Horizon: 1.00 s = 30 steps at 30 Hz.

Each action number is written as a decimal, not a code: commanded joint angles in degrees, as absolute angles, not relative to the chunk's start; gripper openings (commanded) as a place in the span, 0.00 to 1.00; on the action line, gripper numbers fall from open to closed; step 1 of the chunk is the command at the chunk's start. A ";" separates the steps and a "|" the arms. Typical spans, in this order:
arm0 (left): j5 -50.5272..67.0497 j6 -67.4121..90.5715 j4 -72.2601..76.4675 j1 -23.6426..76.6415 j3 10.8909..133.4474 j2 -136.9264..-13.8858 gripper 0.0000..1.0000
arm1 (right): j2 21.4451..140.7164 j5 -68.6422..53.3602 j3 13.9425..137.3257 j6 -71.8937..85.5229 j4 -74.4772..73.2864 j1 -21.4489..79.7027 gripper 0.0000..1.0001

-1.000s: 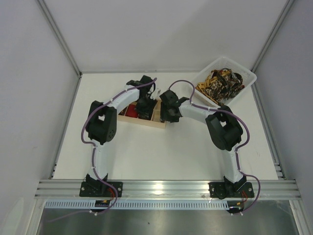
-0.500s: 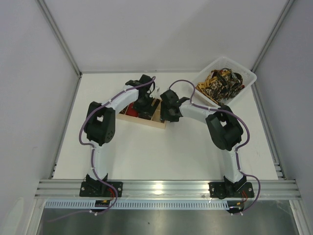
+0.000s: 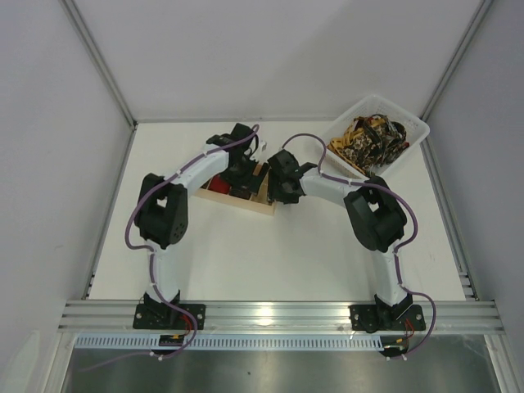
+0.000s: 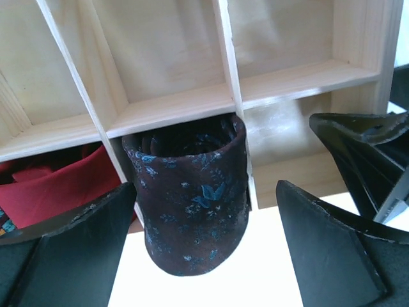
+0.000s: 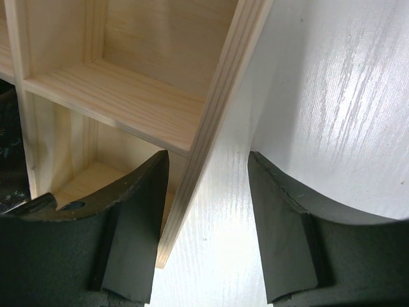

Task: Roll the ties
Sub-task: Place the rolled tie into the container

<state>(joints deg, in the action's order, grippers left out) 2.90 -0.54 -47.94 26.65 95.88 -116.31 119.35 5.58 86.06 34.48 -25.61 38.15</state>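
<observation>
A dark brown tie with small blue motifs [image 4: 192, 204], rolled into a tight coil, stands in a compartment of the pale wooden tray [image 4: 172, 109] and pokes out over its edge. My left gripper [image 4: 204, 192] is wide open around the coil, and both fingers stand clear of it. A red tie [image 4: 57, 185] lies in the neighbouring compartment. My right gripper [image 5: 208, 160] is open astride the tray's side wall [image 5: 217, 96], one finger inside a compartment and the other over the table. From above, both grippers, left [image 3: 243, 176] and right [image 3: 282, 192], meet at the tray [image 3: 246, 203].
A white plastic basket [image 3: 409, 131] at the back right holds gold-and-black patterned ties [image 3: 372, 137]. The tray lies mid-table between the two arms. Grey walls stand along both sides of the white table [image 3: 270, 254].
The left gripper's jaws have spread wide, letting go of the brown coil in its compartment. The left arm's elbow has swung slightly left. The right arm has stayed put.
</observation>
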 commanded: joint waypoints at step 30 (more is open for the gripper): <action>8.61 21.35 -13.11 26.28 46.15 -43.70 1.00 | 85.91 7.21 65.53 27.77 -21.54 35.51 1.00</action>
<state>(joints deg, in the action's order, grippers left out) 3.95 15.18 -20.80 26.59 50.15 -47.75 92.49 5.89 72.88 27.16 -24.43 35.51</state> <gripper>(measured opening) 0.996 0.995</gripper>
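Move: The dark rolled tie, already let go in the container's front row, lies between and below the left hand's open fingers, about 4 cm down and 1 cm ahead and left. From that hand the red roll is roughly 7 cm left and 2 ahead, the empty front compartment 5 right and 1 back. The container's right wall stands between the right hand's fingers, its middle 2 cm ahead and 1 left; the dark tie is some 10 cm left and 3 ahead of the right hand. The left hand, fingers still wide open, backs off the dark roll, first almost straight up by about 19 cm, then back towards its base some 12 cm and a little left, its fingers tipping up and forward by nearly 40 degrees. The right hand eases about 2 cm right at low height as its fingers open from half to full, then climbs clear of the container's right wall by some 12 cm, tilting slightly and finally swinging right and back. ##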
